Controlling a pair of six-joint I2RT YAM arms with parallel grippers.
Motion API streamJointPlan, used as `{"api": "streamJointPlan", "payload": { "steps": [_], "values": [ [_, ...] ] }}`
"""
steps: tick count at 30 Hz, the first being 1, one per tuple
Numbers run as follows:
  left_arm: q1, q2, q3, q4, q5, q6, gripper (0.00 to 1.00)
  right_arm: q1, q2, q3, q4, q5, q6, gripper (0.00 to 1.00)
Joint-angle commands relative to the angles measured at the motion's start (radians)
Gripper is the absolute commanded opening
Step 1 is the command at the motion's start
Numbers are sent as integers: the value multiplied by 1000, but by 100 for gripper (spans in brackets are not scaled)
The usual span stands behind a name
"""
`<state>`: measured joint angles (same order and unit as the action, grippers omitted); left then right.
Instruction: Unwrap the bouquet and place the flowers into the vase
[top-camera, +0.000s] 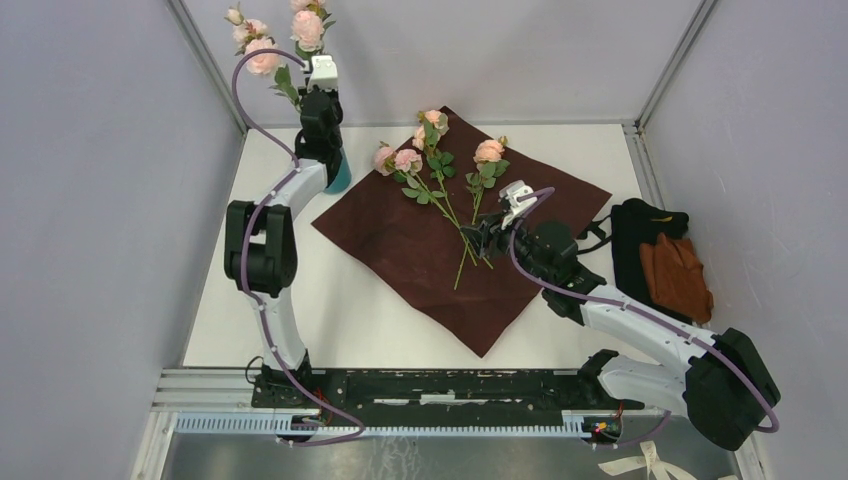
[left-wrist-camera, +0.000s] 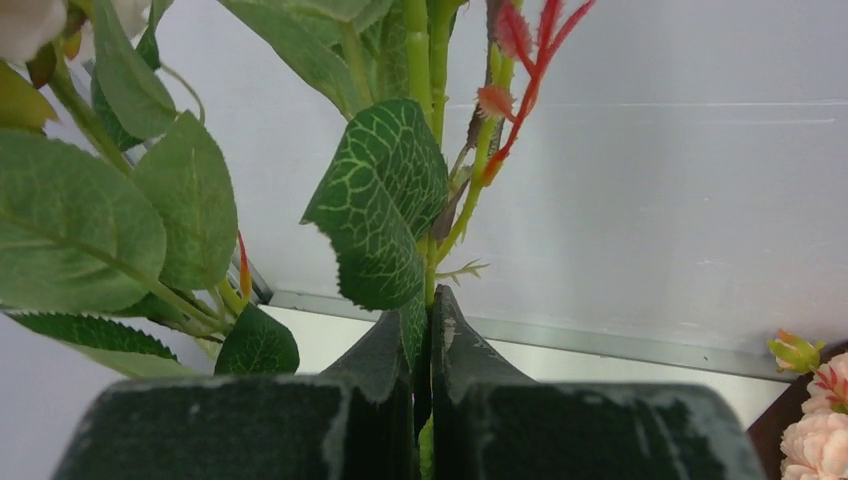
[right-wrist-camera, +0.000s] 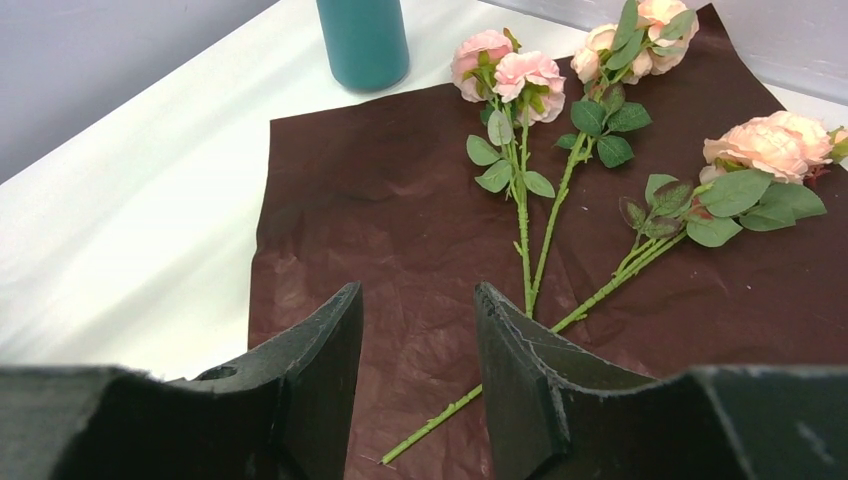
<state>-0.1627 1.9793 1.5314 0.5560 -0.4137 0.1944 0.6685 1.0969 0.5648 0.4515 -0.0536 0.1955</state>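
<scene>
The bouquet lies undone: its maroon wrapping paper (top-camera: 420, 255) (right-wrist-camera: 400, 210) is spread flat with three pink rose stems (top-camera: 440, 195) (right-wrist-camera: 525, 200) on it. My right gripper (top-camera: 487, 238) (right-wrist-camera: 418, 300) hovers part open well above the paper by the stems' cut ends, with nothing between its fingers. My left gripper (top-camera: 318, 92) (left-wrist-camera: 425, 310) is shut on a green flower stem (left-wrist-camera: 432, 250). It holds that stem upright, roses (top-camera: 305, 28) on top, above the teal vase (top-camera: 340, 175) (right-wrist-camera: 362, 40). The left arm hides most of the vase in the top view.
A black-and-orange cloth pile (top-camera: 665, 262) lies at the table's right edge, beside the right arm. Grey walls and a metal frame (top-camera: 640, 110) close in the back and sides. Bare white table (top-camera: 270, 320) shows left of the paper.
</scene>
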Motion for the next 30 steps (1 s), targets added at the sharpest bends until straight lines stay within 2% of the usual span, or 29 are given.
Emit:
{"api": "streamJointPlan", "payload": {
  "steps": [1, 13, 18, 21, 25, 30],
  "values": [
    [7, 12, 8, 41, -13, -21, 2, -8, -18, -5, 33, -14, 0, 50],
    [7, -7, -55, 80, -47, -33, 2, -12, -19, -6, 37, -14, 7, 50],
    [8, -14, -68, 69, -63, -34, 8, -12, -23, -8, 41, -23, 13, 50],
    [7, -26, -96, 80, -70, -42, 19, -13, -25, -9, 41, -26, 15, 50],
    [8, -38, -114, 88, -82, -50, 38, -14, -28, -11, 42, -27, 16, 50],
    [7, -52, -118, 77, -72, -55, 54, -14, -34, -13, 42, -28, 16, 50]
  ]
}}
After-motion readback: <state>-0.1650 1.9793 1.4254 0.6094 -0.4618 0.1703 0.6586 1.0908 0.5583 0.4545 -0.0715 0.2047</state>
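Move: The left hand still holds a rose stem over the vase, whose middle is roughly 16 cm below and 2 cm ahead of the hand. The standing rose's blooms are some 12 cm left, 4 cm ahead and 11 cm higher. The pink roses on the wrap lie about 18 cm right, 7 cm ahead and 26 cm lower. From the idle right hand, the vase is about 33 cm ahead, 34 cm left and 9 cm lower. The left hand lowers its rose stem about 4 cm into the vase, then opens its fingers around the stem. ##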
